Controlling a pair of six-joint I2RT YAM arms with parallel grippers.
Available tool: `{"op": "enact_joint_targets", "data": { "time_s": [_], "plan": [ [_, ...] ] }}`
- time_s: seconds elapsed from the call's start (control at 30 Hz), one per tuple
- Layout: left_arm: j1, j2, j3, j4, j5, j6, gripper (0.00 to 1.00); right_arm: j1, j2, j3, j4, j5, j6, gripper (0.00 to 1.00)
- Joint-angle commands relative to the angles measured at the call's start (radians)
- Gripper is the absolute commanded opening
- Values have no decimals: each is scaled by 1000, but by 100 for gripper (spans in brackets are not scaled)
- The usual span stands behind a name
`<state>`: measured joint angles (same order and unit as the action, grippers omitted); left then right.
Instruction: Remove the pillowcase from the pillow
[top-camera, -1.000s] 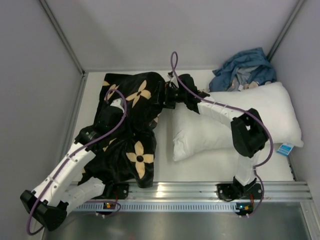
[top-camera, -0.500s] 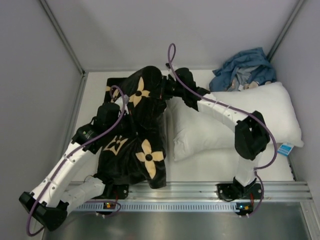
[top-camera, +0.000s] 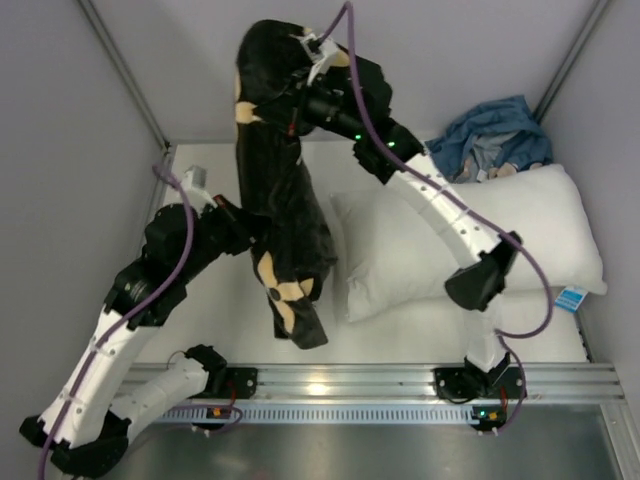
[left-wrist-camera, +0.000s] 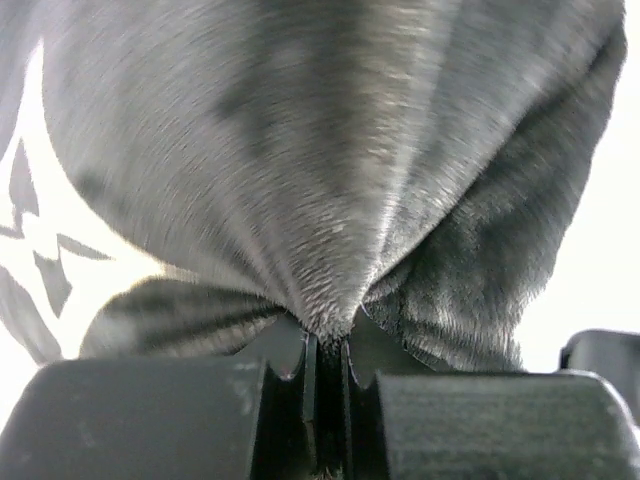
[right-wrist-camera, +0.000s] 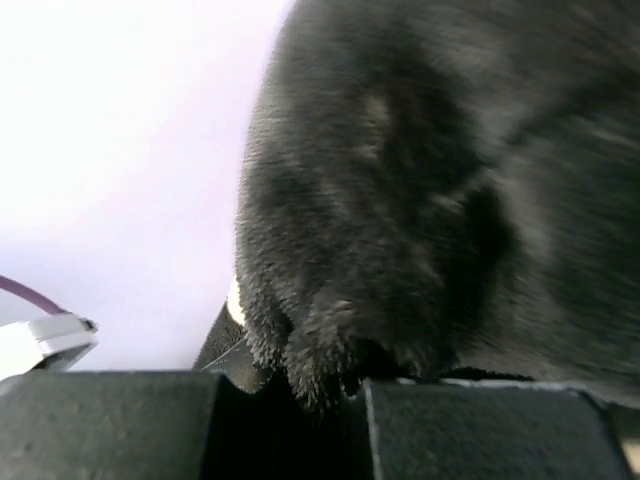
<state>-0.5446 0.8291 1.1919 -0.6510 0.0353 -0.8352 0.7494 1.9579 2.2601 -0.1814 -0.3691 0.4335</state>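
Observation:
The black pillowcase (top-camera: 285, 190) with tan flower prints hangs as a long bundle from high near the back wall down to the table. My right gripper (top-camera: 296, 98) is raised and shut on its top end; the right wrist view shows black furry fabric (right-wrist-camera: 430, 200) pinched in the gripper (right-wrist-camera: 335, 385). My left gripper (top-camera: 248, 222) is shut on the pillowcase's middle from the left; the left wrist view shows the fabric (left-wrist-camera: 330, 150) gathered into the shut gripper (left-wrist-camera: 328, 340). The cream-yellow pillow is hidden; no part of it shows.
Two plain white pillows (top-camera: 540, 220) lie at the right, one (top-camera: 385, 270) close beside the hanging bundle. A blue cloth bundle (top-camera: 490, 140) sits in the back right corner. Grey walls enclose three sides. A metal rail (top-camera: 400, 380) runs along the front.
My right gripper has lifted the pillowcase's top end high off the table. My left gripper has risen with the fabric's middle. The bundle went from lying flat to hanging upright.

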Motion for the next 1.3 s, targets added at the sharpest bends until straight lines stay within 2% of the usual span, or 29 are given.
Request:
{"op": "enact_joint_targets", "data": {
  "time_s": [0.0, 0.03, 0.1, 0.2, 0.27, 0.3, 0.33, 0.5, 0.63, 0.67, 0.7, 0.73, 0.77, 0.8, 0.93, 0.97, 1.0, 1.03, 1.07, 1.1, 1.13, 1.17, 1.27],
  "plan": [
    [-5, -125, -135, -272, -348, -211, 0, 56, 277, 310, 36, -85, -18, 0],
    [-6, -160, -170, -279, -365, -241, 0, 62, 309, 314, 49, -91, -9, 0],
    [-6, -260, -242, -312, -415, -339, 8, 93, 347, 244, 78, -87, -30, 0],
    [-6, -379, -268, -320, -439, -360, 0, 164, 325, 158, 51, 2, -164, 0],
    [-6, -406, -282, -309, -427, -329, 0, 197, 282, 86, 68, 60, -206, 0],
    [-6, -398, -282, -303, -411, -314, 0, 214, 222, -15, 101, 97, -207, 0],
    [-6, -383, -269, -293, -373, -302, 0, 217, 198, -48, 132, 101, -197, 0],
    [-6, -230, -267, -210, -229, -242, 0, 217, 55, -140, 137, 163, -225, 0],
    [-6, -147, -386, 40, -114, -199, 0, 220, -108, -260, 194, 214, -229, 0],
    [-6, -96, -402, 162, -74, -190, 0, 225, -134, -266, 183, 231, -239, 0],
    [-6, -72, -422, 224, 40, -199, 0, 243, -184, -269, 131, 284, -271, 0],
    [-8, -42, -425, 291, 98, -215, 0, 257, -210, -274, 116, 317, -291, 0],
    [-11, 6, -426, 424, 154, -219, 0, 271, -241, -284, 109, 350, -311, 0],
    [-18, 28, -407, 466, 232, -219, 0, 298, -296, -312, 103, 419, -346, 0],
    [-98, 36, -327, 490, 258, -151, 0, 337, -364, -332, 86, 456, -383, 0],
    [-100, -6, -327, 488, 262, -144, 7, 341, -360, -323, 76, 458, -389, 0],
    [-100, -34, -328, 476, 256, -148, 45, 355, -340, -301, 68, 466, -404, 0],
    [-100, -114, -327, 396, 195, -162, 68, 361, -326, -294, 63, 467, -410, 0],
    [-100, -160, -327, 340, 155, -166, 99, 373, -285, -262, 53, 475, -418, 0],
    [-100, -204, -321, 274, 109, -176, 99, 380, -257, -237, 37, 478, -420, 0],
    [-100, -293, -292, 102, -5, -215, 99, 387, -234, -215, 28, 480, -423, 0],
    [-101, -341, -273, 14, -76, -241, 99, 404, -188, -199, 26, 486, -426, 0],
    [-100, -528, -220, -188, -219, -358, 99, 441, -60, -92, 11, 501, -467, 0]
  ]
}}
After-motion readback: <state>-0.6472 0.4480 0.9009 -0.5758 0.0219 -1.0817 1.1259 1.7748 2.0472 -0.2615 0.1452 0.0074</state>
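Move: Both hands already hold the black floral pillowcase in the air, well above the table. Its middle lies about 6 cm ahead, 5 cm right and 5 cm above the left hand, and from the right hand about 8 cm back, level sideways and 7 cm below. The bare white pillow's middle is roughly 13 cm ahead, 44 cm right and 30 cm below the left hand, and from the right hand about 40 cm right, level ahead and 42 cm below. Shaking the pillowcase, both hands swing left and down some 15-20 cm, then up and back, left fingers opening. ##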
